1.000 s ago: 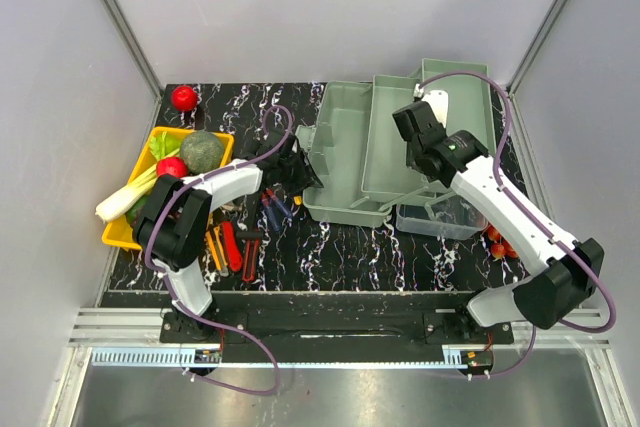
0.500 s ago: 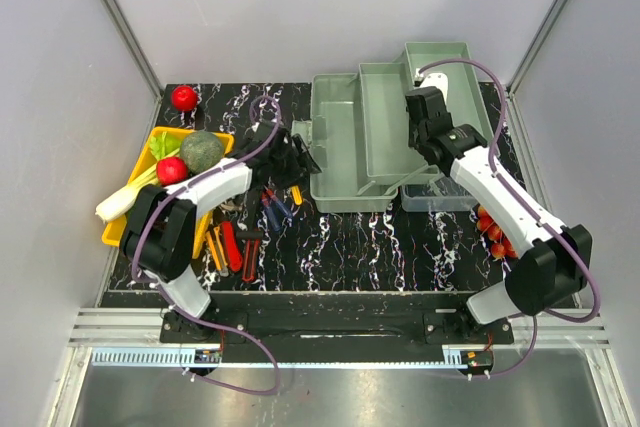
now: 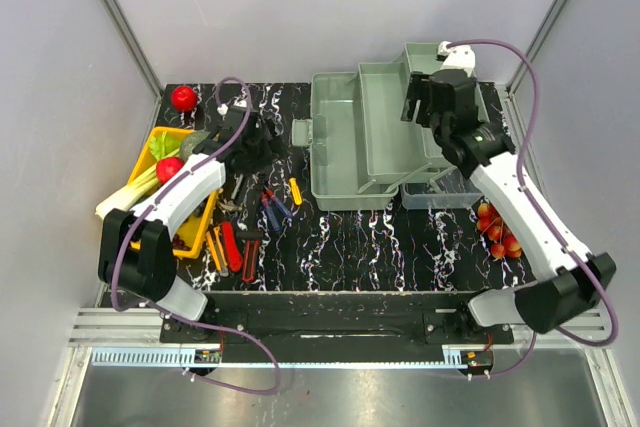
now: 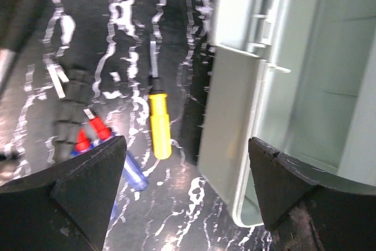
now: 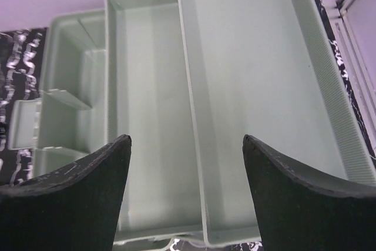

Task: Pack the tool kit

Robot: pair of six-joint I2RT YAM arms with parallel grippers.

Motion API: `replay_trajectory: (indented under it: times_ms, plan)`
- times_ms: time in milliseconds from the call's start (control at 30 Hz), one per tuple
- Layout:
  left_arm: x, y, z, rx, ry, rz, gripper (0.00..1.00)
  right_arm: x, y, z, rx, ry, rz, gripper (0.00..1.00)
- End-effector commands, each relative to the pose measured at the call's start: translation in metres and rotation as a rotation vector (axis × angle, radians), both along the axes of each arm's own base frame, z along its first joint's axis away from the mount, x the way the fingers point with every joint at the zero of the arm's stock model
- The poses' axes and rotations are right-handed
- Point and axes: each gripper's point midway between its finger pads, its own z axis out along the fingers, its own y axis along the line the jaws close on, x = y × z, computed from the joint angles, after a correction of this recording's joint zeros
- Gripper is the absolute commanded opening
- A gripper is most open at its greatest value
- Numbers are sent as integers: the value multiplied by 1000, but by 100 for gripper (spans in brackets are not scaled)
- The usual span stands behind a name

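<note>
The pale green toolbox [image 3: 345, 152] lies open on the black marbled table, its inner trays [image 3: 390, 117] stepped out to the right. My left gripper [image 3: 268, 140] hovers open just left of the box, holding nothing. In the left wrist view the gripper [image 4: 188, 186] is over the table beside the box's latch flap [image 4: 229, 127], with a yellow screwdriver [image 4: 158, 124] and a blue-handled tool [image 4: 132, 171] below. My right gripper [image 3: 418, 102] hangs open above the trays. In the right wrist view the gripper [image 5: 187, 163] frames the empty trays [image 5: 147, 116]. Red and orange tools [image 3: 232, 245] lie at the front left.
A yellow tray [image 3: 162, 133] of vegetables sits at the left, with a red ball [image 3: 184, 97] behind it. The clear lid [image 3: 440, 190] rests at the box's front right, and small red fruits [image 3: 500, 232] lie next to it. Grey walls close in the table.
Both grippers have opened and let go of the toolbox, which went from askew to lying straight. The left arm drew back leftwards; the right gripper lifted towards the back.
</note>
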Motion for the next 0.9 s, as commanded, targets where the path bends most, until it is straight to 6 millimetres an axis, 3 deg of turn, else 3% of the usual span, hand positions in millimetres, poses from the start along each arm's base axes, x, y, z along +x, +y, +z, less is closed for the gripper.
replay_trajectory:
  times_ms: [0, 167, 300, 533, 867]
  plan:
    - [-17, 36, -3, 133, 34, 74, 88, -23, 7, 60, 95, -130, 95, 82]
    - [-41, 62, -32, 277, 105, 56, 85, -45, 47, 54, 155, -72, 349, 80]
    - [-64, 86, -59, 389, 150, 67, 77, -51, 57, 42, 195, -37, 398, 79]
    - [-80, 77, -93, 356, 233, 3, 60, -54, 56, 33, 205, -12, 389, 77]
    - [-73, 76, -113, 366, 260, 10, 48, -63, 44, 33, 202, -25, 346, 77]
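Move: The black mallet lies some 6 cm back, 7 cm to the left and 14 cm below the left hand. The red-and-blue screwdrivers lie about 5 cm back and 3 cm left of that hand, the yellow screwdriver almost straight beneath it (1 cm right), and the claw hammer level with it, 11 cm left, all equally low. From the right hand the mallet is about 34 cm left, 7 cm back and 31 cm below. The left hand swoops down about 11 cm while swinging left and back some 8 cm each, away from the tool box to just over the mallet's shaft near its head, tipping its fingers steeper by roughly 15 degrees, rolling its left side up some 20 and narrowing its jaws to about half open without a visible grip. The empty right hand, jaws still wide, backs off about 5 cm over the trays and shifts as far left, rising 5 cm before sinking most of that again and turning some 20 degrees counter-clockwise. ##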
